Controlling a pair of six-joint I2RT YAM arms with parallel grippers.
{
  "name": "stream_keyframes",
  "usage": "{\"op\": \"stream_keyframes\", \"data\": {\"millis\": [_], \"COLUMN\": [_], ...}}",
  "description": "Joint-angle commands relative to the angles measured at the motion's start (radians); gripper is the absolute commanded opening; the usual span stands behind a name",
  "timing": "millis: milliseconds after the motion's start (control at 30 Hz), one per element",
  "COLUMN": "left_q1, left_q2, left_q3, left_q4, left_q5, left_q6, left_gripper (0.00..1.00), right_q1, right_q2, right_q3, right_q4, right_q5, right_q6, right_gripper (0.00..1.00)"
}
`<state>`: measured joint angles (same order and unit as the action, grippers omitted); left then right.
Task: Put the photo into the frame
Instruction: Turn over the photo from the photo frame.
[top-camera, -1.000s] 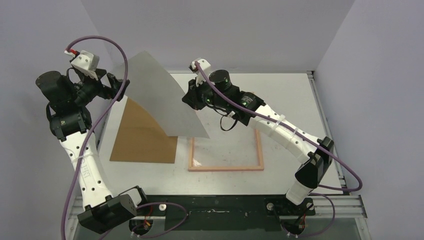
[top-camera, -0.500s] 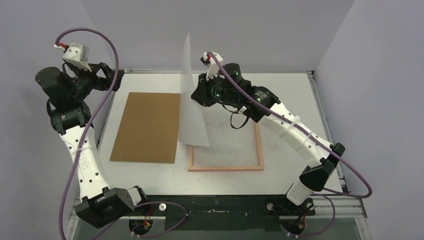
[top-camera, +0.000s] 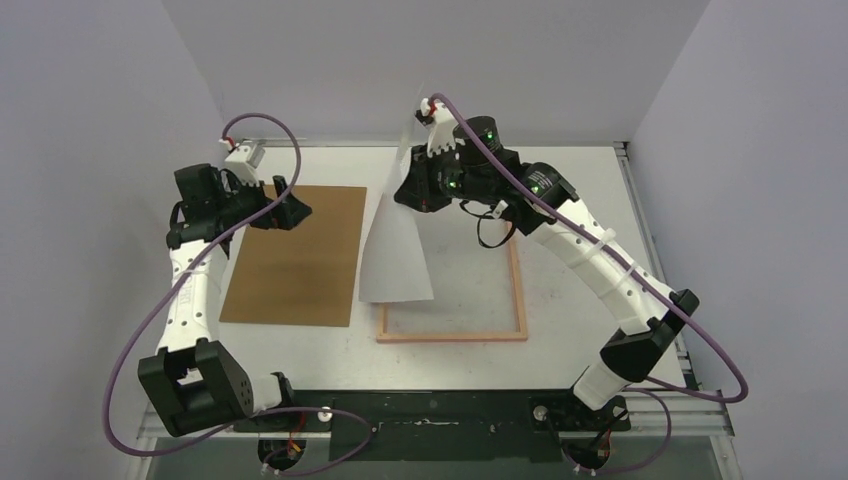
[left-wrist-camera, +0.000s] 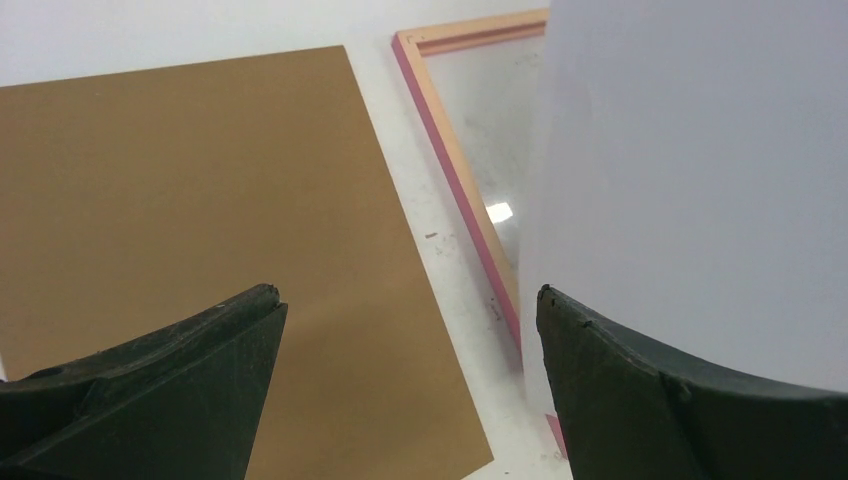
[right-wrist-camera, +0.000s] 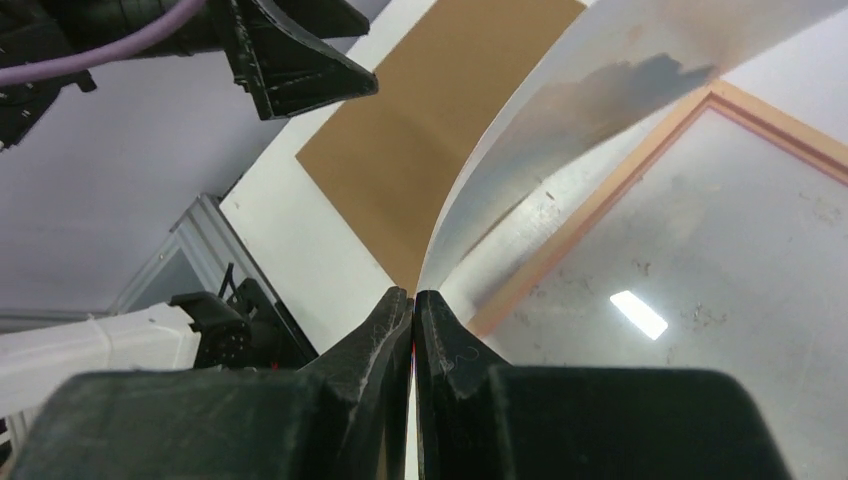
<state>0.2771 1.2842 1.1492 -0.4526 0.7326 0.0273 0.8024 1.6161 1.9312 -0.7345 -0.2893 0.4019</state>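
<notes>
The photo hangs almost upright and bowed, showing only a pale blank side in the top view. Its lower edge is over the left rail of the frame. My right gripper is shut on the photo's upper edge; in the right wrist view the sheet curves away from the pinched right gripper. The frame lies flat, back side up, with pink showing on its edge. My left gripper is open and holds nothing, left of the photo.
A plain brown backing board lies flat left of the frame, under my left gripper. The board ends a narrow strip short of the frame's left rail. The table's metal rail runs along the right side.
The photo has swung from leaning left over the board to hanging nearly upright by the frame's left rail. My left arm came down and right over the board, its jaws still open.
</notes>
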Motion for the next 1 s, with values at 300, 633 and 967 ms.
{"op": "stream_keyframes", "data": {"millis": [300, 633, 967], "left_q1": [-0.068, -0.135, -0.204], "left_q2": [-0.001, -0.007, 0.017], "left_q3": [-0.086, -0.106, -0.133], "left_q4": [-0.03, -0.051, -0.058], "left_q5": [-0.065, -0.088, -0.104], "left_q6": [0.086, 0.112, 0.119], "left_gripper": [0.96, 0.96, 0.98], "right_q1": [-0.285, -0.392, -0.44], "right_q2": [-0.198, -0.183, -0.149], "right_q3": [-0.485, -0.628, -0.664], "right_q4": [0.024, 0.083, 0.109], "right_q5": [-0.178, -0.19, -0.178], "right_q6": [-0.071, -0.103, -0.156], "right_gripper": [0.05, 0.05, 0.05]}}
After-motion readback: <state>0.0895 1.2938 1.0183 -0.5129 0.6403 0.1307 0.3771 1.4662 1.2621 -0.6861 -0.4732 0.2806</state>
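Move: The right hand holds the photo by one long edge, the sheet nearly edge-on to the view from above and its white back towards the left hand. It is meant for the empty frame, whose middle lies about 11 cm ahead, 10 cm to the right and 37 cm below this hand; the brown board is some 13 cm ahead, 25 cm left and equally low. From the left hand the frame's middle is about 2 cm ahead, 31 cm right and 24 cm down. The right hand keeps its pinch on the photo's edge and sweeps down about 19 cm and right about 15 cm over the frame, quickly at first and then easing off, while the wrist rolls some 20 degrees and tips the fingers a little further down, drawing the sheet over white side up. The empty left hand, fingers still wide open, sinks about 7 cm and comes right 5 cm and slightly back towards the frame, touching nothing. ##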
